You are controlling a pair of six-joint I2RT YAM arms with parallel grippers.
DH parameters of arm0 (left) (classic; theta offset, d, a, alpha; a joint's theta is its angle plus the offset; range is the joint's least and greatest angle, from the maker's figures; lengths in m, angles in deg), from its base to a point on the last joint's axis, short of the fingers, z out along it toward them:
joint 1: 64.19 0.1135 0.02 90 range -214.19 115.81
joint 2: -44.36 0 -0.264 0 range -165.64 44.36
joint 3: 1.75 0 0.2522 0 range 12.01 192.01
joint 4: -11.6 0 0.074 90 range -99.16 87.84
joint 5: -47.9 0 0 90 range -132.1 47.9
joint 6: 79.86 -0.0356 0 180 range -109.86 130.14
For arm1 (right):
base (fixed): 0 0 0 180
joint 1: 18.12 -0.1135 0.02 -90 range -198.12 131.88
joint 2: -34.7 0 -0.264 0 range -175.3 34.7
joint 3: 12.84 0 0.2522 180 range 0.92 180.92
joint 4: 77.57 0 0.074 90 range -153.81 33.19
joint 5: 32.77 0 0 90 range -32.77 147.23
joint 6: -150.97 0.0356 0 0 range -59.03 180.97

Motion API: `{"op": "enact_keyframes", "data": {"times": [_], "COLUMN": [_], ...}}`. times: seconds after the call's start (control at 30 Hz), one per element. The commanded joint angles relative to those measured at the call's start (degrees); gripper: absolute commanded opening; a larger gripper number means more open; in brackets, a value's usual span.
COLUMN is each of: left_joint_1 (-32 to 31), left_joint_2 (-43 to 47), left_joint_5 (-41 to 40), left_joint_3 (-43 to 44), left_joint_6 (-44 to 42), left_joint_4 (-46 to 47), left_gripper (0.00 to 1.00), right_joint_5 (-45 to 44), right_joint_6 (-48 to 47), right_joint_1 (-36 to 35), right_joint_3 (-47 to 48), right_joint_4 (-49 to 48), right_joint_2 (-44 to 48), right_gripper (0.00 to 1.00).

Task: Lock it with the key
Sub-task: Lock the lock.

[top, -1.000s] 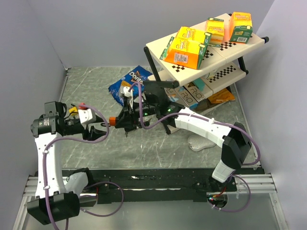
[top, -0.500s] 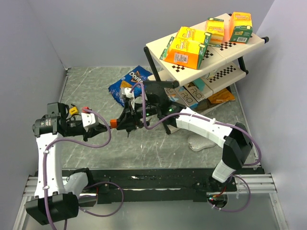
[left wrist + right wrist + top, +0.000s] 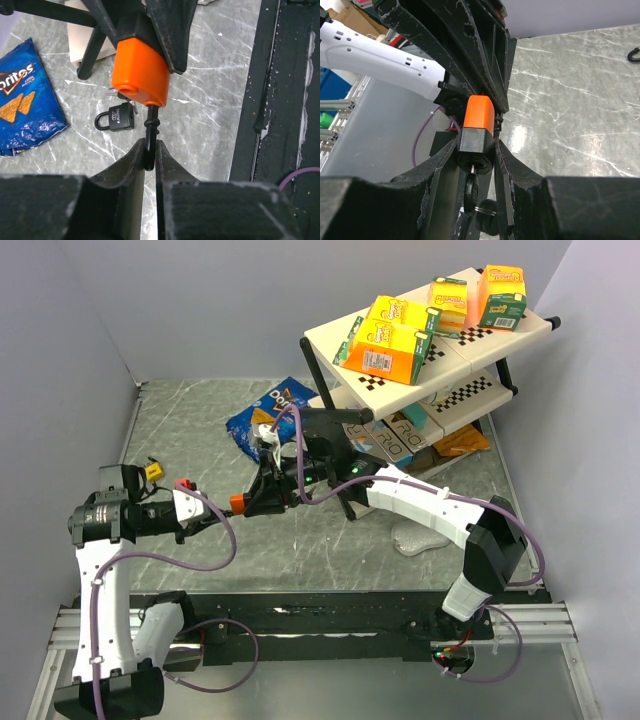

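Note:
An orange and black padlock is held above the table, with my right gripper shut on its black end. A black-headed key with a small ring sticks out of that end, toward the right wrist camera. From the orange end a thin black shackle piece hangs out, and my left gripper is shut on it. From above, the lock sits between the left gripper and the right gripper.
A small black padlock with keys lies on the marble table below. A blue Doritos bag lies further back. A two-tier rack with boxes stands at the back right. A black rail runs along the near edge.
My left gripper was open beside the lock and has shut on the black shackle piece. The left arm has dropped slightly nearer. The right gripper has kept the lock almost still.

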Motion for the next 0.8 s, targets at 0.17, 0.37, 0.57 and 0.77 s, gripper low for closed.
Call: {"op": "enact_keyframes", "data": {"times": [0.17, 0.37, 0.57, 0.77], "left_joint_1": [-1.30, -1.30, -1.47, -1.47], "left_joint_2": [-0.78, 0.37, -0.16, -1.21], "left_joint_5": [0.56, -0.76, -1.73, -1.03], "left_joint_3": [-0.04, -1.01, -1.19, -0.75], "left_joint_6": [2.31, -0.66, -5.25, -6.48], "left_joint_4": [2.68, 1.03, -1.97, -2.59], "left_gripper": [0.04, 0.01, 0.01, 0.01], "right_joint_5": [2.41, 2.68, 1.62, -0.67], "right_joint_6": [1.13, 4.03, 2.98, 2.37], "right_joint_1": [0.25, 1.65, 2.62, 2.62], "right_joint_3": [0.77, 4.47, 3.06, 4.38], "right_joint_4": [-2.14, 4.45, 6.21, 7.62], "right_joint_2": [2.46, 0.09, 1.67, 0.35], "right_gripper": [0.00, 0.69, 0.79, 0.78]}}
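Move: The orange padlock is already shared between both hands: its body sits about 4 cm to the left hand's right and 2 cm ahead, level with it, with the shackle in that hand's fingers. From the right hand the body is some 2 cm left, gripped at the key end. On the table roughly 20 cm below the left hand, a black padlock lies about 10 cm ahead and 7 cm right, with the Doritos bag some 20 cm beyond it. The right fingers keep their grip on the orange padlock's key end at first, then spread wide and let go, the hand easing about 2 cm right and forward, away from the left hand, and sinking slightly. The left hand keeps the shackle pinched between its nearly shut fingers and holds almost still until the release, then sinks about 2 cm with hardly any tilt. ##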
